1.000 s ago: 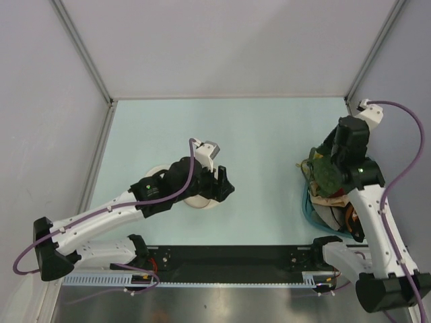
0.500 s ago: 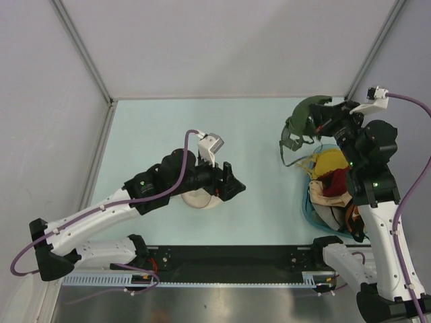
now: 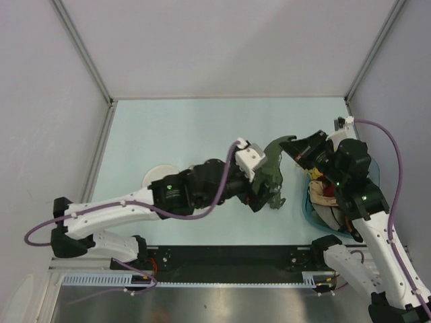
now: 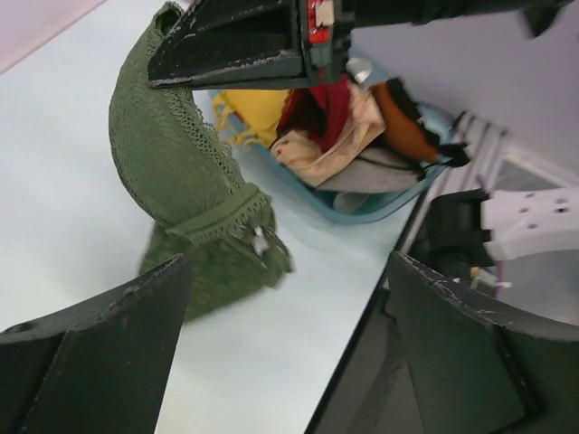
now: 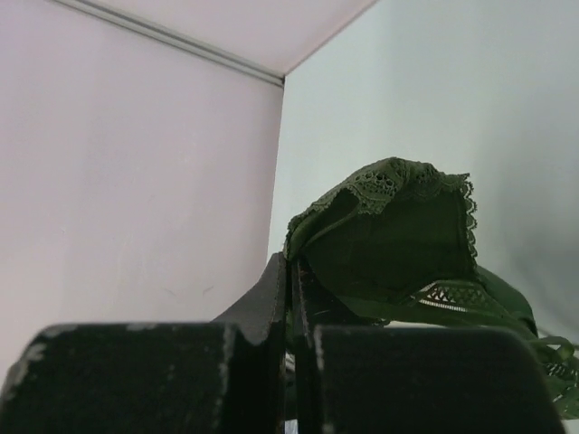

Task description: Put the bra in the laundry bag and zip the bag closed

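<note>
The dark olive-green bra (image 3: 273,169) hangs from my right gripper (image 3: 291,149), which is shut on its top edge just left of the blue tub. In the right wrist view the bra (image 5: 398,226) droops past the closed fingers (image 5: 291,271). My left gripper (image 3: 264,197) is open, right beside the bra's lower part; in the left wrist view the bra (image 4: 176,181) hangs ahead of and between the spread jaws (image 4: 288,298), not touching them. The cream-white laundry bag (image 3: 156,176) lies on the table at the left, mostly hidden behind my left arm.
A translucent blue tub (image 3: 311,210) with yellow, red, orange and beige garments (image 4: 353,136) stands at the right, under my right arm. The black front rail (image 3: 229,256) runs along the near table edge. Grey walls enclose the table.
My left arm has swung right, off the laundry bag and over to the bra. My right gripper has carried the bra from the back right toward the table's middle.
</note>
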You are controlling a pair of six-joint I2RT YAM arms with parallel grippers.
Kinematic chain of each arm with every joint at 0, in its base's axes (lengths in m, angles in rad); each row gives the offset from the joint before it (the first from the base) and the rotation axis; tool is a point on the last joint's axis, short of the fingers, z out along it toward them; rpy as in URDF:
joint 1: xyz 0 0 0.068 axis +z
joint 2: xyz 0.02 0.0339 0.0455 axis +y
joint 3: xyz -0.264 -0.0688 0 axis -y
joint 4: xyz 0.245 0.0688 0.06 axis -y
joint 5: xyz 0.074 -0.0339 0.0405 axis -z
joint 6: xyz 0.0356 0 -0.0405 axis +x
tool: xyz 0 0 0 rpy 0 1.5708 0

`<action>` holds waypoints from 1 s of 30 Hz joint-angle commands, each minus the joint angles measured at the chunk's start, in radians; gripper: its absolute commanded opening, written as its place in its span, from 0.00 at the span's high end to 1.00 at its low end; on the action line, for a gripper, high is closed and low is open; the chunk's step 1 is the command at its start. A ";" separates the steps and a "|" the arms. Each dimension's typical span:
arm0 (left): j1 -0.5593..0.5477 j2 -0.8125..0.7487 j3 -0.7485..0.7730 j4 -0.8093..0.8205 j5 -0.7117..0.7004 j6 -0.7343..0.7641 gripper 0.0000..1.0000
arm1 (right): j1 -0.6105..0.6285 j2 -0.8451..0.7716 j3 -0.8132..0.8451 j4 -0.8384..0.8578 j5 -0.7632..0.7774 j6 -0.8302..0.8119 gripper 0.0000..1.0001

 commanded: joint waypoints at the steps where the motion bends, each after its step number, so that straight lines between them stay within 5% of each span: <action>1: -0.053 0.083 0.023 0.023 -0.222 0.044 0.06 | 0.065 -0.079 -0.049 -0.039 0.087 0.147 1.00; 11: -0.047 0.195 0.042 0.054 -0.366 -0.020 0.10 | 0.159 -0.166 -0.126 -0.066 0.090 0.236 1.00; 13: -0.039 0.228 0.066 0.025 -0.397 -0.023 0.19 | 0.164 -0.189 -0.133 -0.072 0.072 0.239 1.00; 17: 0.005 0.242 0.101 -0.014 -0.358 -0.043 0.52 | 0.165 -0.228 -0.152 -0.102 0.047 0.216 1.00; 21: 0.063 0.248 0.112 -0.027 -0.244 -0.059 0.98 | 0.162 -0.261 -0.184 -0.112 0.041 0.172 0.90; 24: 0.114 0.263 0.153 -0.061 -0.128 -0.073 1.00 | 0.161 -0.251 -0.153 -0.174 0.064 0.054 0.65; 25: 0.125 0.263 0.165 -0.064 -0.097 -0.078 1.00 | 0.161 -0.246 -0.112 -0.203 0.107 0.017 0.48; 28: 0.160 0.243 0.199 -0.064 0.038 -0.125 1.00 | 0.159 -0.214 -0.048 -0.314 0.171 -0.136 0.27; 30: 0.182 0.223 0.198 -0.032 0.145 -0.162 1.00 | 0.159 -0.191 0.009 -0.387 0.199 -0.218 0.21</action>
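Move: The bra hangs from the right fingertips. Its middle lies about 8 cm ahead of the open left hand, 4 cm to its right and 8 cm below. From the right hand, the bra's middle is some 5 cm back, 4 cm left and 8 cm down, and the left gripper stands about 12 cm back, 8 cm left, level. The laundry bag lies roughly 6 cm ahead, 17 cm left and 30 cm below the left hand. Downward first, then forward, the left hand goes about 9 cm out and 6 cm down to the bra's upper part, turning some 15 degrees counter-clockwise, and its fingers shut on the cloth just left of the right fingertips. Meanwhile the right hand draws the bra back about 7 cm and down about 6, towards the left gripper, then opens its fingers wide once the left ones have closed. ##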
